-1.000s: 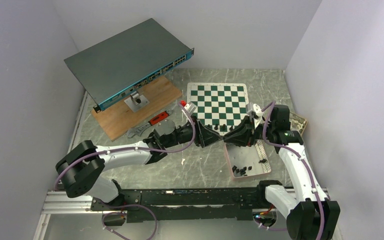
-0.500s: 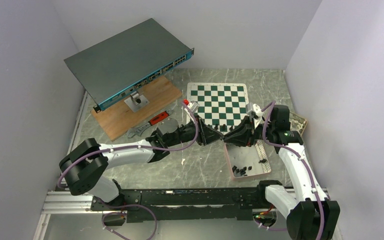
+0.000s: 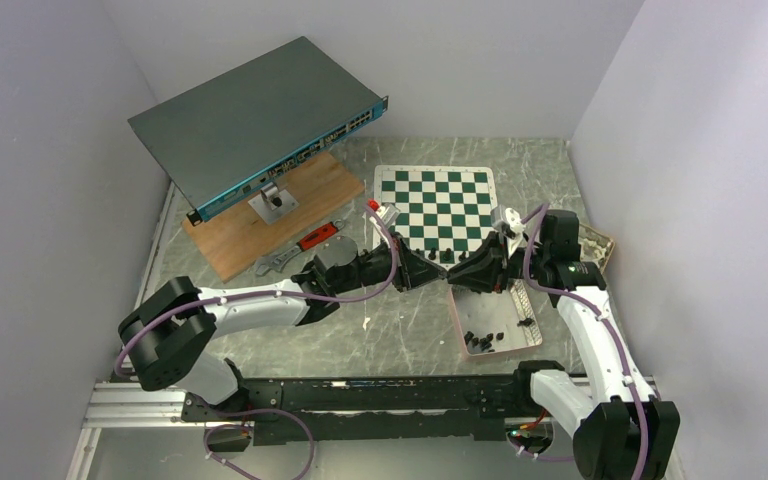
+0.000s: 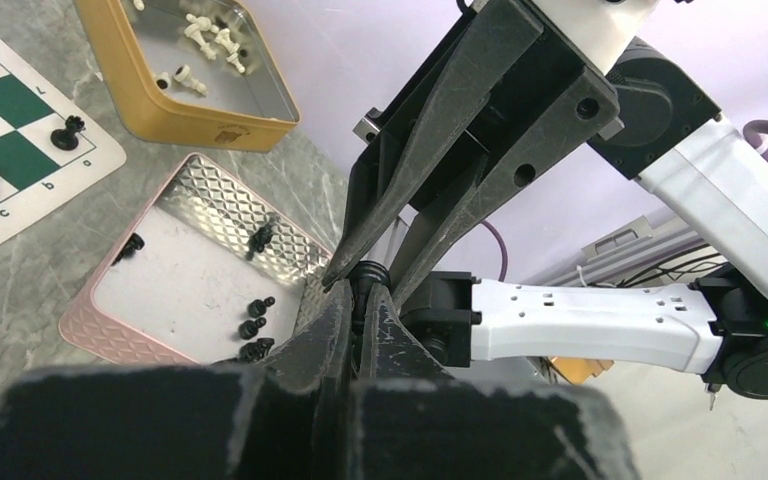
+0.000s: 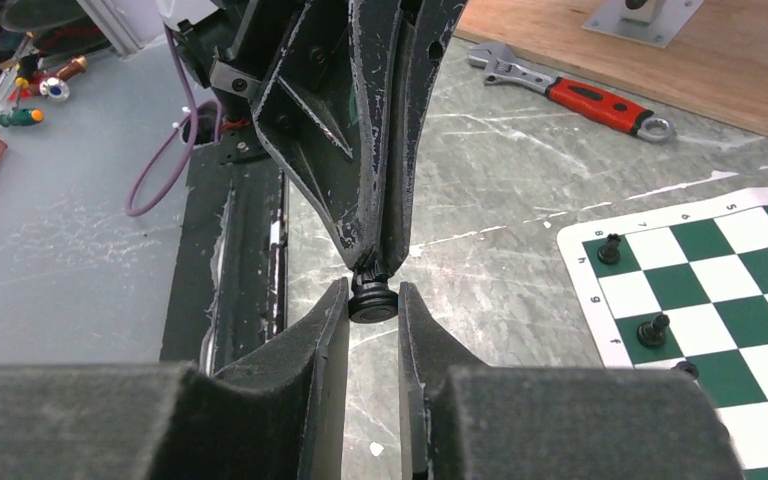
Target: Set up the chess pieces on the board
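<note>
My two grippers meet tip to tip above the table, just in front of the board's [image 3: 436, 180] near edge. A single black chess piece [image 5: 372, 300] hangs between them. My right gripper [image 5: 373, 296] is shut on its round base. My left gripper [image 4: 365, 290] is shut on its narrow top [image 4: 371, 272]. In the top view the left gripper [image 3: 437, 272] comes in from the left and the right gripper [image 3: 456, 275] from the right. A few black pieces [image 3: 447, 256] stand on the board's near rows. More black pieces [image 3: 482, 338] lie in the pink-rimmed tray [image 3: 457, 318].
A gold tin [image 4: 160, 110] with white pieces sits to the right of the board. Left of the board lie a red-handled wrench [image 3: 305, 248] and a wooden plank [image 3: 260, 215]. Over the plank a network switch [image 3: 260, 120] rests on a stand. Walls close in on three sides.
My left gripper has moved a little right and closed onto the top of the piece that the right gripper holds. The right arm has stayed in place.
</note>
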Robot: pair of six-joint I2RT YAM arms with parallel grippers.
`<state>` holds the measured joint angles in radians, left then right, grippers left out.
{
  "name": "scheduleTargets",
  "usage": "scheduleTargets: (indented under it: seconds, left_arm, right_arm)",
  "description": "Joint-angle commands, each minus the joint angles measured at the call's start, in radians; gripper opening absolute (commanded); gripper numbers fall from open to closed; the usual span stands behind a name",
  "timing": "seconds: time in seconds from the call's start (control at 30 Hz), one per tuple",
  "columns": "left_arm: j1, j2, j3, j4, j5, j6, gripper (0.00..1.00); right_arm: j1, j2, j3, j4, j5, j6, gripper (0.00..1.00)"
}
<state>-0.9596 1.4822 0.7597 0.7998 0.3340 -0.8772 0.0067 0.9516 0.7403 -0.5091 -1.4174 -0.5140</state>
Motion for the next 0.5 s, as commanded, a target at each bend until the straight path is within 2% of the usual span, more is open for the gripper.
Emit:
scheduleTargets:
  seconds: [0.0,0.1,0.17,0.23,0.3,0.47]
  left_arm:
    - [-0.006,-0.037,0.039,-0.040,-0.016,0.054,0.00]
    - [-0.003,-0.085,0.047,-0.177,-0.066,0.119,0.00]
    - [-0.001,-0.123,0.053,-0.293,-0.118,0.173,0.00]
    - [0.002,-0.160,0.061,-0.430,-0.180,0.221,0.00]
    - [0.007,-0.184,0.076,-0.553,-0.255,0.265,0.00]
    - [0.013,-0.147,0.200,-0.876,-0.431,0.351,0.00]
  right_arm:
    - [-0.002,-0.014,0.012,-0.047,-0.029,-0.081,0.10]
    - [-0.024,-0.017,0.038,-0.157,-0.016,-0.222,0.59]
    - [-0.038,-0.019,0.060,-0.219,0.019,-0.286,0.79]
    - [-0.049,-0.026,0.079,-0.244,0.074,-0.306,0.85]
    - [-0.063,-0.033,0.087,-0.215,0.139,-0.255,0.90]
    - [-0.092,-0.040,0.068,-0.091,0.272,-0.097,0.91]
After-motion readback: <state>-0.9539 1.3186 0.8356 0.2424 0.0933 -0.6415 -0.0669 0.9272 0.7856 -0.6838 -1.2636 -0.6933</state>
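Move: The black piece is held between both grippers, at the left and right fingertips alike. From the left hand, the empty second-from-left square of the board's near row lies about 19 cm ahead, 8 cm left and 20 cm down; the corner piece stands 3 cm left of that square, another piece 3 cm right of it. The pink tray's middle is some 3 cm ahead of either hand, roughly 11 cm right and 19 cm below. Leftward, forward and down, about 6 cm in all and gathering speed, the left hand carries the black piece out of the right gripper towards the near-left part of the board, fingers kept shut, tipping down some 20 degrees and swinging counter-clockwise. The right fingers spring wide open, letting go, and that hand backs off to the right and forward about 3 cm, dipping slightly. ##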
